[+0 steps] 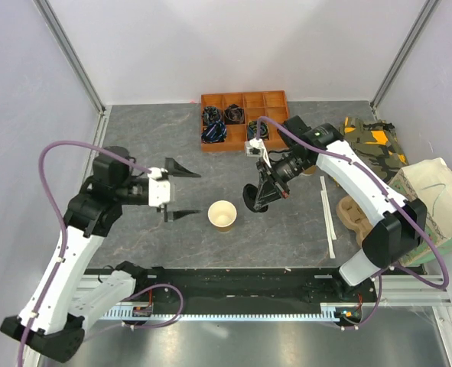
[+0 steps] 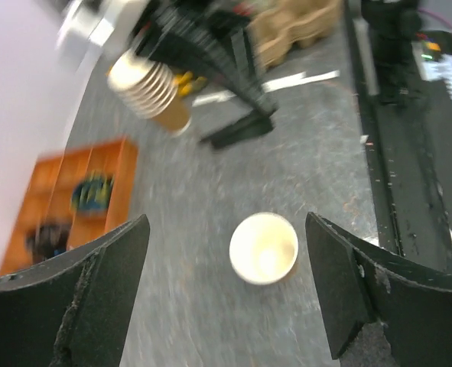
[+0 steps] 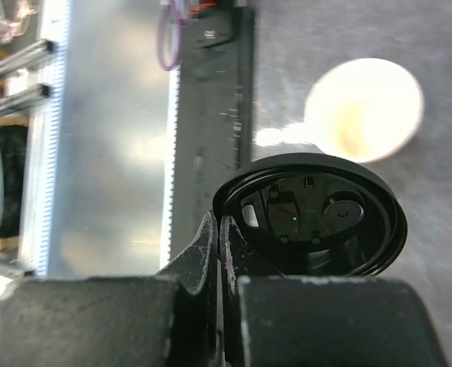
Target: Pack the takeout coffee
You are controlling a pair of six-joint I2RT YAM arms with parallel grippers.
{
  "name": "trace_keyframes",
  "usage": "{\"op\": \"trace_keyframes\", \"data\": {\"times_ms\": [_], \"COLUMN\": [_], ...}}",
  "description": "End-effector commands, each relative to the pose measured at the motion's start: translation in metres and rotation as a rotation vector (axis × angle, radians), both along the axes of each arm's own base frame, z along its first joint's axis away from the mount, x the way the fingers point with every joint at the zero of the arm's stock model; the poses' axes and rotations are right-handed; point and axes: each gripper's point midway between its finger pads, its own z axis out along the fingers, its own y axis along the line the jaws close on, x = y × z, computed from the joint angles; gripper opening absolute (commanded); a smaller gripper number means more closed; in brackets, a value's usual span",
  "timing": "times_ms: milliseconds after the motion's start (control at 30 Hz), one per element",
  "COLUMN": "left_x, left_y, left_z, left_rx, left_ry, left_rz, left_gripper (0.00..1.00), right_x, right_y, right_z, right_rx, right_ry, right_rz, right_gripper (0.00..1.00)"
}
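A small tan paper cup (image 1: pixel 222 215) stands upright and lidless on the grey table, and also shows in the left wrist view (image 2: pixel 264 248) and the right wrist view (image 3: pixel 367 107). My right gripper (image 1: pixel 260 195) is shut on the rim of a round black lid (image 3: pixel 317 214), held tilted above the table just right of the cup (image 1: pixel 255 197). My left gripper (image 1: pixel 199 194) is open and empty, left of the cup, with its fingers (image 2: pixel 95 290) apart from it.
An orange compartment tray (image 1: pixel 245 121) with dark packets sits at the back. A stack of cream cups (image 2: pixel 151 90) stands beyond the right arm. A brown pulp cup tray (image 1: pixel 356 214), white sticks (image 1: pixel 329 214), a paper bag (image 1: pixel 436 199) and a camouflage cloth (image 1: pixel 375 141) are on the right.
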Motion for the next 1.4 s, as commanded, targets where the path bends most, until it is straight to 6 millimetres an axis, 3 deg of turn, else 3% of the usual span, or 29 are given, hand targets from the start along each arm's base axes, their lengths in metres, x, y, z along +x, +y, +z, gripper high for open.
{"op": "trace_keyframes", "data": {"times_ms": [0, 100, 133, 333, 467, 733, 833, 967, 1167, 1233, 1267, 1300, 1367], "left_x": [-0.01, -0.026, -0.039, -0.06, -0.059, -0.062, -0.064, -0.067, -0.068, -0.071, -0.072, -0.073, -0.077], "left_y": [-0.027, -0.047, -0.055, -0.073, -0.086, -0.105, -0.108, -0.108, -0.107, -0.106, -0.105, -0.104, -0.102], "left_z": [-0.007, -0.02, -0.026, -0.055, -0.063, -0.082, -0.087, -0.089, -0.082, -0.081, -0.079, -0.078, -0.077], "left_rx": [0.084, 0.131, 0.144, 0.227, 0.244, 0.241, 0.24, 0.233, 0.194, 0.186, 0.178, 0.175, 0.163], "left_ry": [-0.203, -0.239, -0.256, -0.358, -0.406, -0.427, -0.42, -0.388, -0.316, -0.307, -0.29, -0.275, -0.204], "left_rz": [-0.146, -0.25, -0.307, -0.415, -0.4, -0.372, -0.359, -0.349, -0.299, -0.304, -0.296, -0.291, -0.275], "left_gripper": [0.86, 0.83, 0.82, 0.81, 0.87, 0.86, 0.77, 0.51, 0.28, 0.25, 0.23, 0.23, 0.22], "right_x": [-0.059, -0.077, -0.08, -0.087, -0.093, -0.106, -0.106, -0.111, -0.115, -0.108, -0.103, -0.091, -0.068], "right_y": [0.009, 0.015, 0.015, 0.015, 0.017, 0.016, 0.018, 0.021, 0.023, 0.026, 0.027, 0.029, 0.028], "right_z": [0.022, 0.022, 0.021, 0.02, 0.022, 0.022, 0.024, 0.022, 0.019, 0.022, 0.022, 0.026, 0.027], "right_rx": [0.084, 0.072, 0.069, 0.069, 0.069, 0.061, 0.063, 0.057, 0.033, 0.025, 0.004, -0.022, -0.053], "right_ry": [0.159, 0.186, 0.185, 0.206, 0.207, 0.215, 0.213, 0.207, 0.185, 0.149, 0.137, 0.064, -0.02], "right_rz": [0.151, 0.202, 0.211, 0.221, 0.241, 0.266, 0.274, 0.301, 0.323, 0.317, 0.305, 0.287, 0.242], "right_gripper": [0.0, 0.0, 0.0, 0.0, 0.0, 0.0, 0.0, 0.0, 0.0, 0.17, 0.31, 0.52, 0.61]}}
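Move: The left hand, empty and wide open, has the black lid roughly 16 cm to its right, 3 cm farther out and 12 cm lower. The upright paper cup stands about 8 cm to its right, 1 cm nearer the base and 28 cm below. The right hand already holds the lid by its edge, the lid's middle some 3 cm left, 1 cm out and 1 cm below; from that hand the cup is about 11 cm left, 3 cm back and 18 cm down. The left fingers close on the free edge of the lid and pinch it, after that hand has swung right, down (about 10 cm each) and back some 7 cm, turning about 20 degrees clockwise and tipping its fingers downward. The right hand brings the lid back about 10 cm and slightly left, turning some 15 degrees counter-clockwise, then opens about halfway and lets go. ##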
